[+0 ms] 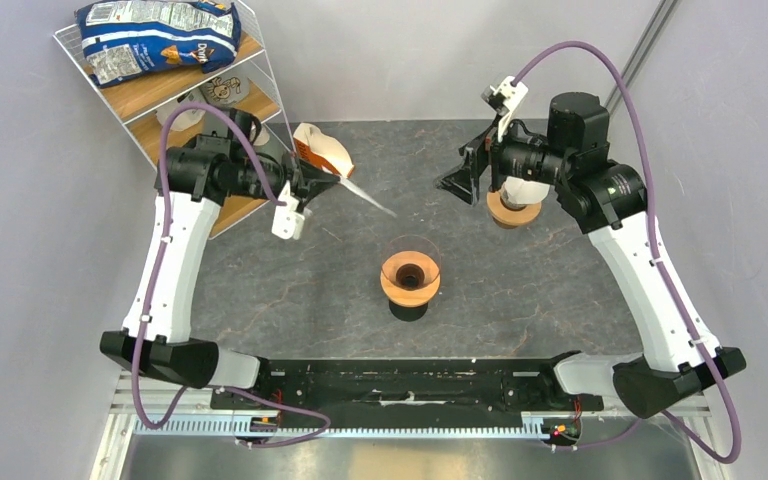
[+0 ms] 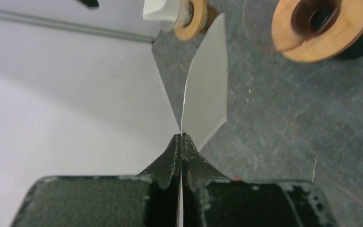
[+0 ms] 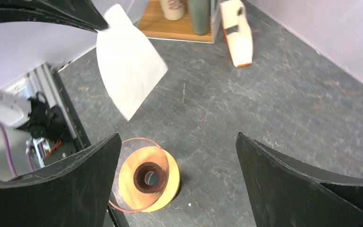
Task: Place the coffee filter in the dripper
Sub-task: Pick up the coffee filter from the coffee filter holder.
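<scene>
My left gripper [image 1: 332, 178] is shut on the coffee filter [image 1: 370, 198], a flat cream-white paper cone held edge-on above the table, left of and behind the dripper. In the left wrist view the shut gripper [image 2: 181, 138] pinches the filter [image 2: 208, 90] at its lower edge. The dripper [image 1: 410, 275], clear glass with a wooden collar, stands on a dark base at the table's middle; it also shows in the left wrist view [image 2: 321, 26]. My right gripper [image 1: 458, 182] is open and empty, right of and behind the dripper. The right wrist view shows the open gripper [image 3: 177, 138], the filter [image 3: 130, 71] and the dripper [image 3: 146, 177].
An orange-and-white filter packet [image 1: 320, 150] lies at the back left by a wire shelf [image 1: 190, 95] holding a chip bag and cups. A second wooden ring with a white piece [image 1: 513, 207] sits under the right arm. Walls close in on both sides.
</scene>
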Robot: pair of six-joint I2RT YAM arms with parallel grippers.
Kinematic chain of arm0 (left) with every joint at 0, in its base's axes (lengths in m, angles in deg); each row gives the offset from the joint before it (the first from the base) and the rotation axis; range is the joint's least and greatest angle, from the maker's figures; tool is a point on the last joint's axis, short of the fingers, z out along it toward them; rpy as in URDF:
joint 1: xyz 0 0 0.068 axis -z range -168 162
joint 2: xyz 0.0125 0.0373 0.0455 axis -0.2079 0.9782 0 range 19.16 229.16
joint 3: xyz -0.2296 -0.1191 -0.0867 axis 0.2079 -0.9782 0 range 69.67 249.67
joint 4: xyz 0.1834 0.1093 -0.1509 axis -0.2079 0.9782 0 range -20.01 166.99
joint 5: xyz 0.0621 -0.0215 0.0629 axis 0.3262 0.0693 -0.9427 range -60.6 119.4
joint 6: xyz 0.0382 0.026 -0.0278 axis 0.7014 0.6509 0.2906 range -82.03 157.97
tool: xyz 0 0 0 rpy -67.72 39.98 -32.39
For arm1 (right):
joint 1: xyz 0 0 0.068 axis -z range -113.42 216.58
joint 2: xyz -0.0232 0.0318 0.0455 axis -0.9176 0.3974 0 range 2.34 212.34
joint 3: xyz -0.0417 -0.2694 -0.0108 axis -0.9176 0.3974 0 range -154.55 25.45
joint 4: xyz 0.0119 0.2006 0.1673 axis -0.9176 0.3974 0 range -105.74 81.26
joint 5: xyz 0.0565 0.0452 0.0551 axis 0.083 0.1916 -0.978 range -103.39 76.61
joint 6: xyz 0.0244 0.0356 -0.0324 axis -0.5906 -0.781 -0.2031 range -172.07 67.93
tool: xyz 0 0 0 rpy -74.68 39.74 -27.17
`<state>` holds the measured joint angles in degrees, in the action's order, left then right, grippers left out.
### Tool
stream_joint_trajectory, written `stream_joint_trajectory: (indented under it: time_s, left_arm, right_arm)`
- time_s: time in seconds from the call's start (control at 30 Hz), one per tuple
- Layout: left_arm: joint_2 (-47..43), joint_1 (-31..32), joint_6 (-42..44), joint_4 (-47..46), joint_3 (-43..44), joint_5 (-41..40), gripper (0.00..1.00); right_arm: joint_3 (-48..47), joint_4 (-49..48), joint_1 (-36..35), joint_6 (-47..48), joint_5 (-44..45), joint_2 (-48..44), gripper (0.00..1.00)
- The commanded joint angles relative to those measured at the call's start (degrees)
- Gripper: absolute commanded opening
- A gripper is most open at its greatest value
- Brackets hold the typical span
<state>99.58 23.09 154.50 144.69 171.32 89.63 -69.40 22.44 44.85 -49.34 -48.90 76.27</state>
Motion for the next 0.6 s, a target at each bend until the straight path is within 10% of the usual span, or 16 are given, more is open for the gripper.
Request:
stream_joint_trajectory:
  time_s: [0.0, 0.57]
  left_arm:
    - [-4.8, 4.5, 37.1, 2.7, -5.3, 6.4, 0.02]
    - [-15.6, 17.4, 37.0, -11.1, -14.5, 15.5, 0.02]
  right_arm:
    - [-2.3, 2.8, 0.1, 8.5, -13.2, 0.7, 0.99]
    - [0.4, -6.3, -5.1, -12.7, -33.6, 4.8, 0.99]
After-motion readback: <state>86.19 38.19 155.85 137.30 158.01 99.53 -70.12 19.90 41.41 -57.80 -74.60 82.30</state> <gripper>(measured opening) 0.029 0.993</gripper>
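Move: About 12 cm to the right of the left hand, 3 cm nearer the base and some 30 cm below lies the dripper. The filter holder is roughly 31 cm ahead, 5 cm left and 29 cm down. From the right hand, the held coffee filter is about 15 cm left, 2 cm back and 6 cm lower; the dripper is 8 cm left, 4 cm back, 33 cm below; a second dripper stands 13 cm ahead, 14 cm right, 32 cm down. Drawing back about 12 cm and some 6 cm to the right, the left arm keeps the coffee filter pinched by its edge, dipping slightly before rising and swinging its wrist clockwise. The right hand, jaws still wide open, comes back and left in roughly equal parts towards the filter, turning counter-clockwise and tipping down, without touching it. ##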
